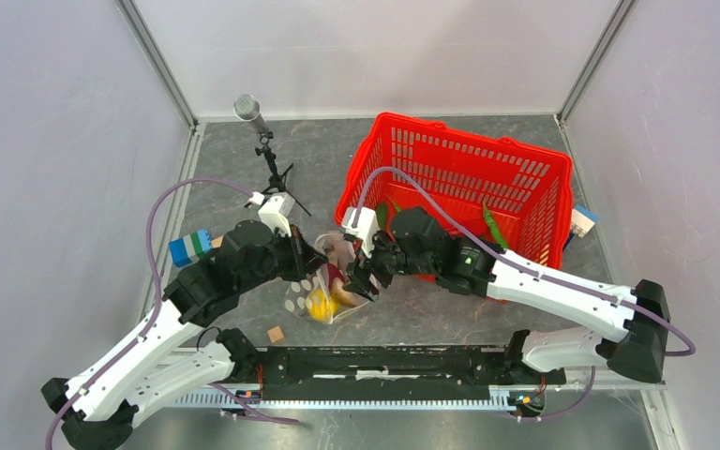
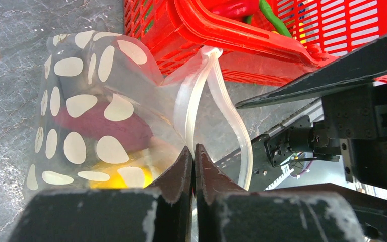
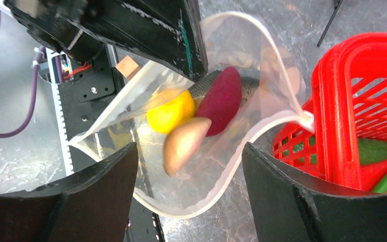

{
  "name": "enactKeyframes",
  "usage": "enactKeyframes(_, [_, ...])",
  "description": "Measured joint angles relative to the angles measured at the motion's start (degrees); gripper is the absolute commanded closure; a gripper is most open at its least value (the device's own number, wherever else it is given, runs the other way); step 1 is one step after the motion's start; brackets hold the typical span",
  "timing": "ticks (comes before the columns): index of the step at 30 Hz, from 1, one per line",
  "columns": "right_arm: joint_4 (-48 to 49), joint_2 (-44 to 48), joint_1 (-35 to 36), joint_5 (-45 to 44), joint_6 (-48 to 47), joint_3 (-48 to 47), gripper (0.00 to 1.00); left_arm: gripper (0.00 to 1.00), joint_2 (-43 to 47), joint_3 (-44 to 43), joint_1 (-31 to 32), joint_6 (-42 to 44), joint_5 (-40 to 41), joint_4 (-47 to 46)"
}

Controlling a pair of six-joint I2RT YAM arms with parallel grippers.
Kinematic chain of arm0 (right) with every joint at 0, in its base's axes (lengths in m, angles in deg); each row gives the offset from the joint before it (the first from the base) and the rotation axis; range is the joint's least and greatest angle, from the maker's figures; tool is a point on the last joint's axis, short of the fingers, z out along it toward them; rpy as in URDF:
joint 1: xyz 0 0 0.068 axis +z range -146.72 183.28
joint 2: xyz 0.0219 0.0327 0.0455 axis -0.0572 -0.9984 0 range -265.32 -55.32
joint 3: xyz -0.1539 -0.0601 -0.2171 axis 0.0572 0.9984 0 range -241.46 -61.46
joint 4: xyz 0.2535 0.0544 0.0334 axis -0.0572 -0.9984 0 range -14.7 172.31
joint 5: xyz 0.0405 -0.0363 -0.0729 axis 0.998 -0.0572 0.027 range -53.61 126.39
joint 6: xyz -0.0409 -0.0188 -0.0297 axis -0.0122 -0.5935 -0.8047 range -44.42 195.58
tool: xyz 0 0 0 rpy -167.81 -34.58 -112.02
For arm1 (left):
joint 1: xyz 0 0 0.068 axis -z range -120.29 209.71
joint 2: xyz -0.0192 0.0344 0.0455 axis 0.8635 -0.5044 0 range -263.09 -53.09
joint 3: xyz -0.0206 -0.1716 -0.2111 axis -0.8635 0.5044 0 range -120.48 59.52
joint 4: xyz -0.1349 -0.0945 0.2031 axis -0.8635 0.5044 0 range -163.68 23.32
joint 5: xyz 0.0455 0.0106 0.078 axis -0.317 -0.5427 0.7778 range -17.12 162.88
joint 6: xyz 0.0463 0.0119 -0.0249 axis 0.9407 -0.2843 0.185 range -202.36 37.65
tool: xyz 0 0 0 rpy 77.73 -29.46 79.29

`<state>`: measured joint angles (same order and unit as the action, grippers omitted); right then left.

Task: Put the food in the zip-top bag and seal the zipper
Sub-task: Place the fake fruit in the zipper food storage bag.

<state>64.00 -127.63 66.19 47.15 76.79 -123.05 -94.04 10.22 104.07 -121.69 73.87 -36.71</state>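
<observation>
The zip-top bag [image 2: 80, 116], clear with white dots, is held up beside the red basket with its mouth gaping. My left gripper [image 2: 192, 151] is shut on the zipper [image 2: 189, 108], the white strip at the near lip. The right gripper [image 3: 189, 149] stands open just over the mouth, the far lip of the zipper [image 3: 232, 171] curving between its fingers. Inside lie a yellow piece [image 3: 170, 111], a magenta aubergine [image 3: 221, 98] and part of a grey fish [image 3: 206, 83]. A brown lump [image 3: 184, 143] sits in the mouth, free of both fingers. From above, the bag [image 1: 300, 295] hangs between the left gripper [image 1: 311, 264] and right gripper [image 1: 366, 279].
The red mesh basket [image 1: 525, 202] stands right behind the bag, with green pods [image 3: 378, 150] and a red chilli [image 2: 234, 6] in it. Blue-green blocks [image 1: 190, 247] lie at the left, a wooden cube [image 1: 276, 334] near the front rail, a microphone tripod [image 1: 262, 141] at the back.
</observation>
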Motion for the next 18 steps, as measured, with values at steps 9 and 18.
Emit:
enactKeyframes(9, [1.09, 2.89, 0.09, -1.01, -0.04, 0.0, 0.19, 0.92, 0.0, -0.02, 0.0, 0.0, 0.04, 0.22])
enactKeyframes(18, [-4.94, 9.73, -1.16, -29.77, -1.4, -7.91, 0.23, 0.93, 0.68, -0.02, 0.0, 0.0, 0.5, 0.68])
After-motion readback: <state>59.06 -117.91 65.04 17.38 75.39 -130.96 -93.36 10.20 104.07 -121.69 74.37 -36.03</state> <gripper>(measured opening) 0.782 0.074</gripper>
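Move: The right hand is empty and open over the bag's mouth; the red basket's middle is about 19 cm ahead, 22 cm to its right and 12 cm lower, with the cucumber in it some 21 cm ahead and 4 cm right. The just-released brown fruit is in the bag, roughly 5 cm left, 2 cm ahead and 12 cm below. From the left hand, the basket's middle lies about 14 cm ahead and 31 cm right, 13 cm lower. With its fingers staying wide open and empty, the right hand first lifts a couple of centimetres straight up out of the bag's mouth, then speeds away from the bag towards the red basket, rising about 11 cm in all while going some 7 cm forward and nearly 8 cm right, the wrist swinging clockwise roughly 30 degrees so the fingers point more forward. The left hand stays in place, its shut fingers still pinching the bag's rim and holding the mouth open. ##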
